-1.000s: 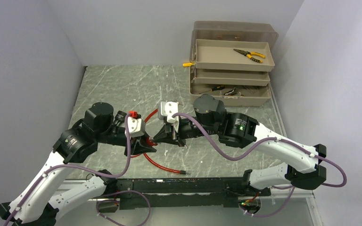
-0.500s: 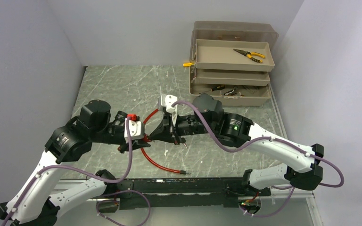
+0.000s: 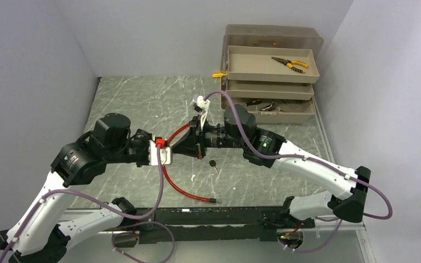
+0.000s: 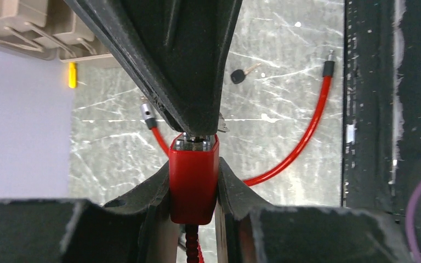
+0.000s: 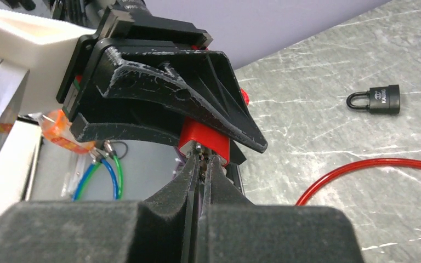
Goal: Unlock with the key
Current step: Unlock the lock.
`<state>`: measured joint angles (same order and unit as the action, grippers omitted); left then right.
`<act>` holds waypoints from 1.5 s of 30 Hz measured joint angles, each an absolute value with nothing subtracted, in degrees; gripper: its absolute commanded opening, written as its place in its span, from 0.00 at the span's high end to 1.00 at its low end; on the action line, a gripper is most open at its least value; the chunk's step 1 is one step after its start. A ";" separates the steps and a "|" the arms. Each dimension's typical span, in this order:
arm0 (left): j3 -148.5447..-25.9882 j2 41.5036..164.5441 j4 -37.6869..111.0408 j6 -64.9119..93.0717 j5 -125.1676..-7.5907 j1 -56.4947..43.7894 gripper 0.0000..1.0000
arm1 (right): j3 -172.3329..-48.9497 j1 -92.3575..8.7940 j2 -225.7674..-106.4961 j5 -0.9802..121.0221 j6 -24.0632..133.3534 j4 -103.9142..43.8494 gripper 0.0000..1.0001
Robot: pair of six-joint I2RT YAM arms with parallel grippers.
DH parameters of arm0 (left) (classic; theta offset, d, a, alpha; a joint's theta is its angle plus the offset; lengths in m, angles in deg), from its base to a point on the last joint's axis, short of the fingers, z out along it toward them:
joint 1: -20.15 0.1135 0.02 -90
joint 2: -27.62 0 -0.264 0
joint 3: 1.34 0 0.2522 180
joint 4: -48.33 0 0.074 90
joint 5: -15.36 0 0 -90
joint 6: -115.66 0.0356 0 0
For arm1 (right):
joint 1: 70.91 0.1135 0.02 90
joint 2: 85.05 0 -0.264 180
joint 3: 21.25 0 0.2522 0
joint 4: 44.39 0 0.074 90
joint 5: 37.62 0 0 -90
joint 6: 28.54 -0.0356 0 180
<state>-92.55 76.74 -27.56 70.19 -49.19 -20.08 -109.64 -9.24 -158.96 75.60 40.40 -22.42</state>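
Note:
My left gripper (image 4: 193,164) is shut on the red lock body (image 4: 193,186) of a cable lock and holds it above the table (image 3: 142,104). The lock's metal face points at my right gripper (image 5: 202,156). That gripper is shut on a thin dark key, its tip pressed against the face of the lock (image 5: 205,134). In the top view the two grippers meet tip to tip over the table's middle, at the lock (image 3: 158,143). The red cable (image 3: 181,189) lies apart from the lock and loops across the table.
A second black-headed key (image 3: 212,163) lies on the table below my right arm. A small black padlock (image 5: 381,99) lies beyond the cable. A tan tiered toolbox (image 3: 268,82) with yellow-handled pliers (image 3: 290,64) stands at the back right. One end of the cable lies by the front rail.
The left gripper has lifted and turned the lock toward the right gripper. The right gripper has rolled and moved left to meet it. A key on the table has come into view.

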 measured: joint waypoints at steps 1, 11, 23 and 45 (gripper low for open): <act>-93.20 77.11 -27.62 71.07 -50.08 -20.45 1.00 | -109.51 -9.57 -158.87 75.69 39.42 -22.95 1.00; -89.42 73.57 -18.94 77.67 -60.03 -25.94 1.00 | -108.02 -11.82 -158.00 76.63 29.95 -26.42 1.00; -79.35 70.42 -4.08 85.47 -69.51 -30.14 1.00 | -100.79 -17.76 -156.45 81.50 19.02 -35.67 1.00; -84.26 69.53 -1.00 69.78 -62.00 -31.64 1.00 | -110.64 -25.61 -145.02 83.38 29.56 -16.54 0.32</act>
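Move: The right fingers already pinch the key in the red lock, whose body lies about 3 cm to their left, level with them. That key is some 4 cm to the right of the left hand, which grips the lock. On the table, roughly 32 cm below the right hand, a round-headed key lies about 11 cm to its right and 6 cm farther out; the red hose's bow is some 6 cm to its left and 6 cm ahead. Keep both grips and twist key and lock against each other: roll the left gripper so its forward side tips up some 30 degrees and the right so its forward side tips down some 20, both drifting forward. Then open the right fingers, release the key and draw that hand right and up; lift the left with the lock, tipping its fingertips up while easing back. ##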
